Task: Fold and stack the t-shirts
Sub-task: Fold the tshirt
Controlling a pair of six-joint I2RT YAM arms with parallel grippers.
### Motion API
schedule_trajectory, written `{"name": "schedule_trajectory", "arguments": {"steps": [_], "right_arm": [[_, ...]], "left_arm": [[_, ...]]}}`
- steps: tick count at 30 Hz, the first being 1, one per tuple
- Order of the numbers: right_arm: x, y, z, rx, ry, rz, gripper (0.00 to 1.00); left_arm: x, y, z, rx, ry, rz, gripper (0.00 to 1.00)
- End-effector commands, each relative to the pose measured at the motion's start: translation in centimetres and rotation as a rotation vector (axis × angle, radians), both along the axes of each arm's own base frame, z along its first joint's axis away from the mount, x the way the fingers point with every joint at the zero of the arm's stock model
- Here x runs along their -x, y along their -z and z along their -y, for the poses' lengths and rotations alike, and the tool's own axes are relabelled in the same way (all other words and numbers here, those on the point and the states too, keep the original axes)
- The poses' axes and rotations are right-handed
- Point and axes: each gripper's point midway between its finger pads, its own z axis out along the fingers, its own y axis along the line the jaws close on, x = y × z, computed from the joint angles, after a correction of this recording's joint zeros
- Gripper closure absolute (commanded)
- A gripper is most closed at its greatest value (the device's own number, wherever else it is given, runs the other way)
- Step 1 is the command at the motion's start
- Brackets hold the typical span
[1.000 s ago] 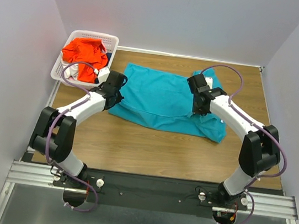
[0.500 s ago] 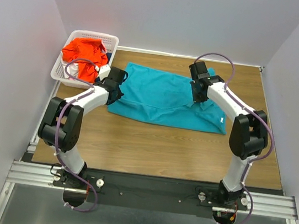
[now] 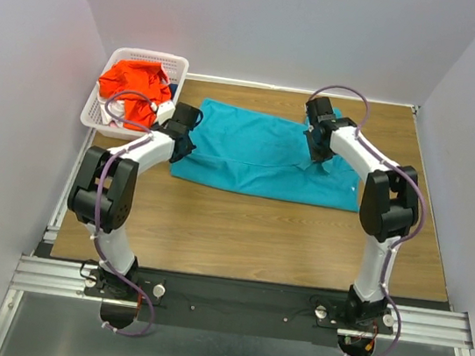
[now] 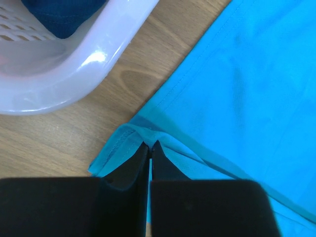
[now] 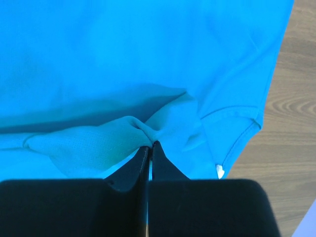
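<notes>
The teal-blue t-shirt (image 3: 259,150) lies spread across the middle of the wooden table (image 3: 256,234), folded over along its length. My left gripper (image 3: 189,146) (image 4: 150,144) is shut on a pinched fold of the teal t-shirt (image 4: 247,89) near its left hem corner. Over at the shirt's right side, beside the sleeve, my right gripper (image 3: 320,156) (image 5: 149,144) is shut on a bunched ridge of the teal t-shirt (image 5: 123,59). An orange-red t-shirt (image 3: 132,79) is heaped in the basket, and a dark blue one (image 4: 64,15) shows inside it.
The white lattice basket (image 3: 149,53) (image 4: 98,59) stands at the back left corner, close to my left gripper. Bare wood stretches in front of the shirt down to the arm bases. White walls close in the table at the back and sides.
Both grippers have moved toward the back of the table with teal cloth pinched in them. The shirt's near part has been drawn over, so it lies narrower and flatter.
</notes>
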Motion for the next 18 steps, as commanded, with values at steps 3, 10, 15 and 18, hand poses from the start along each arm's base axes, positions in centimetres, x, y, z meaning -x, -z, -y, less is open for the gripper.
{"name": "schedule_trajectory", "arguments": {"steps": [3,10,15,18], "right_arm": [[-3.5,-0.7,0.0,-0.014,0.078,0.092,0.87],[-5.3,-3.9,0.2,-0.049,0.182,0.220,0.26],[-2.7,-5.5,0.4,-0.126,0.238,0.260,0.00],[0.3,-4.1,-0.6,-0.225,0.228,0.205,0.00]], "left_arm": [[-1.4,-0.9,-0.7,-0.027,-0.030,0.032,0.69],[-2.0,-6.1,-0.1,0.006,-0.012,0.160,0.11],[-0.9,-7.8,1.6,0.020,0.043,0.206,0.04],[-0.1,-7.8,3.3,0.035,0.093,0.211,0.03]]}}
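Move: The folded-over shirt edge is pinched at both my fingertips, just above the layer under it. From my left hand the laundry basket's middle stands about 16 cm ahead and 22 cm left, and the shirt's near left corner lies some 9 cm back and 5 cm left. From my right hand the sleeve at the far side is roughly 16 cm ahead and 5 cm right, the white label about 7 cm back and 12 cm right. I let go of the teal edge with both hands, opening the fingers from nearly shut to wide. My left hand creeps forward a centimetre, then lifts off about 8 cm, drifting slightly left as its fingertips tip up. My right hand slides forward some 4 cm over the shirt while opening, then draws partly back while rising, about 3.5 cm up altogether, tipping its fingertips up and turning a little clockwise. ##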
